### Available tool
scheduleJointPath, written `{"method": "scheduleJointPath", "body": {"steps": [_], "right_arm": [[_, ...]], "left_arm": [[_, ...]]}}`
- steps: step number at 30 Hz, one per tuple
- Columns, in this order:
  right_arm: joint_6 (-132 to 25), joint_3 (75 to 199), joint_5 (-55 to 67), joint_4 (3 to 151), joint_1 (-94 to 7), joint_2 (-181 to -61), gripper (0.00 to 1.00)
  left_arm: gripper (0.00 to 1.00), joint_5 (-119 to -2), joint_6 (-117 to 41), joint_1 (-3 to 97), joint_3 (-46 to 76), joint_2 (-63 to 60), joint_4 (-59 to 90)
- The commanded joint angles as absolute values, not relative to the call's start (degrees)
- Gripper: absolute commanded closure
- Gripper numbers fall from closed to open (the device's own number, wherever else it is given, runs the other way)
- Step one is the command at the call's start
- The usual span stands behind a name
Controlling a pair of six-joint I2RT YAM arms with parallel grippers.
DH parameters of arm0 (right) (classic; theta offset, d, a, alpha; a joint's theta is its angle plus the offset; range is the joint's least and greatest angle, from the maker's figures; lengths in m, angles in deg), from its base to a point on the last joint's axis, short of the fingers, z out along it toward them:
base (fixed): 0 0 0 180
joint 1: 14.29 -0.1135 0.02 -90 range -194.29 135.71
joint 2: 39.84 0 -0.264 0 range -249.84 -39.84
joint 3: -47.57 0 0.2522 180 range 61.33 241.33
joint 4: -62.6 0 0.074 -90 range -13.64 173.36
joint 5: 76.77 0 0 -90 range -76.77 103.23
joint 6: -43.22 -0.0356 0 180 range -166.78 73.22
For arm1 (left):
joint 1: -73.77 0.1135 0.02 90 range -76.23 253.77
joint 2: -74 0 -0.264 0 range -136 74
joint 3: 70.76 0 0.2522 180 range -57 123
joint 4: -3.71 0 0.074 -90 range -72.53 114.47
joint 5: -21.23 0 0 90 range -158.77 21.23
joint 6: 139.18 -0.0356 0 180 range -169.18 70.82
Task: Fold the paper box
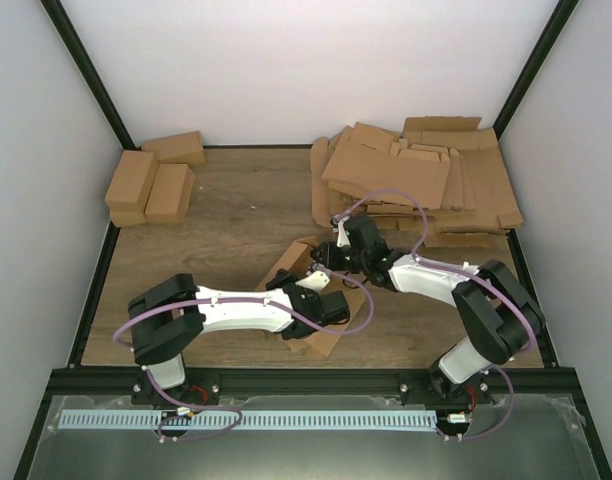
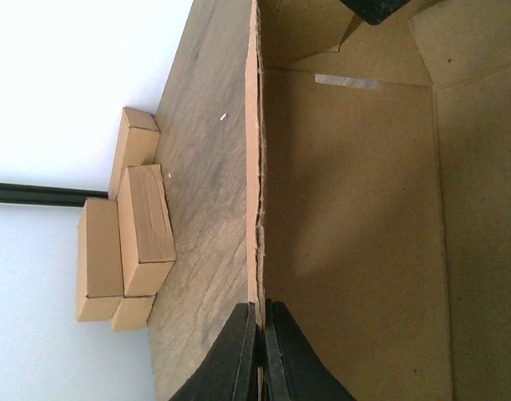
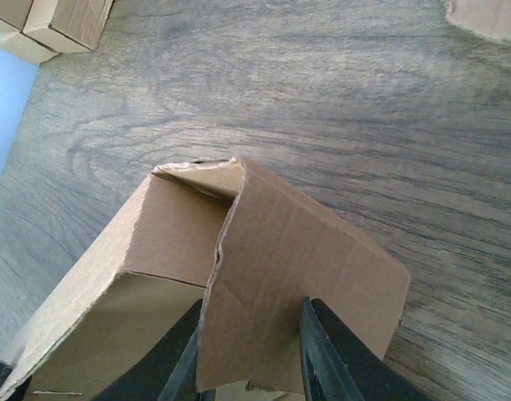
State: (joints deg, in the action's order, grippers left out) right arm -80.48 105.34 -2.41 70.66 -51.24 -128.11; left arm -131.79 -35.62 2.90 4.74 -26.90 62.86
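Observation:
A partly folded brown cardboard box (image 1: 296,262) lies open at the middle of the table between my two arms. My left gripper (image 1: 324,302) is shut on the edge of one box wall; in the left wrist view its jaws (image 2: 260,313) pinch that thin wall (image 2: 254,167) edge-on, with the box's inside (image 2: 356,217) to the right. My right gripper (image 1: 333,254) is at the far end of the box. In the right wrist view its jaws (image 3: 247,334) stand partly open, with an end flap (image 3: 306,251) slanting between them, one finger behind it and one in front.
Several finished small boxes (image 1: 151,185) are stacked at the back left; they also show in the left wrist view (image 2: 126,234). A pile of flat cardboard blanks (image 1: 416,175) fills the back right. White walls and black frame posts enclose the table.

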Motion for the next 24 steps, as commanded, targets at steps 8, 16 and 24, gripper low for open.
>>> {"method": "scheduleJointPath", "body": {"steps": [8, 16, 24], "right_arm": [[-79.22, 100.81, -11.5, 63.61, -52.24, -132.54, 0.7], [-81.4, 101.34, -17.45, 58.94, -52.26, -135.2, 0.7], [-79.76, 99.33, -12.17, 64.77, -51.74, -129.4, 0.7]], "left_arm": [[0.96, -131.35, -34.76, 2.66, 4.26, -26.17, 59.7], [0.96, -131.0, -34.79, 2.67, 4.04, -26.13, 59.42], [0.96, -131.66, -35.99, 2.14, 3.6, -25.96, 58.72]]}}
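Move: The open inside of the paper box is what my empty right hand goes for: its middle lies about 10 cm back, 2 cm left and some 6 cm below. The far end flap stands right at these fingertips, roughly 2 cm ahead, 1 cm left and a touch lower; the held side wall's gripped spot is about 5 cm back, 9 cm left, nearly level. From my left hand, the box's middle is some 5 cm back, 8 cm right and 7 cm below. I lower my right hand past the end flap and down into the paper box, sinking about 4 cm while drawing back some 3 cm and a little left, the wrist swinging roughly 10 degrees counter-clockwise and tipping slightly. Its fingers stay slightly open and close on nothing. My left hand stays put, still pinching the top edge of the side wall. ##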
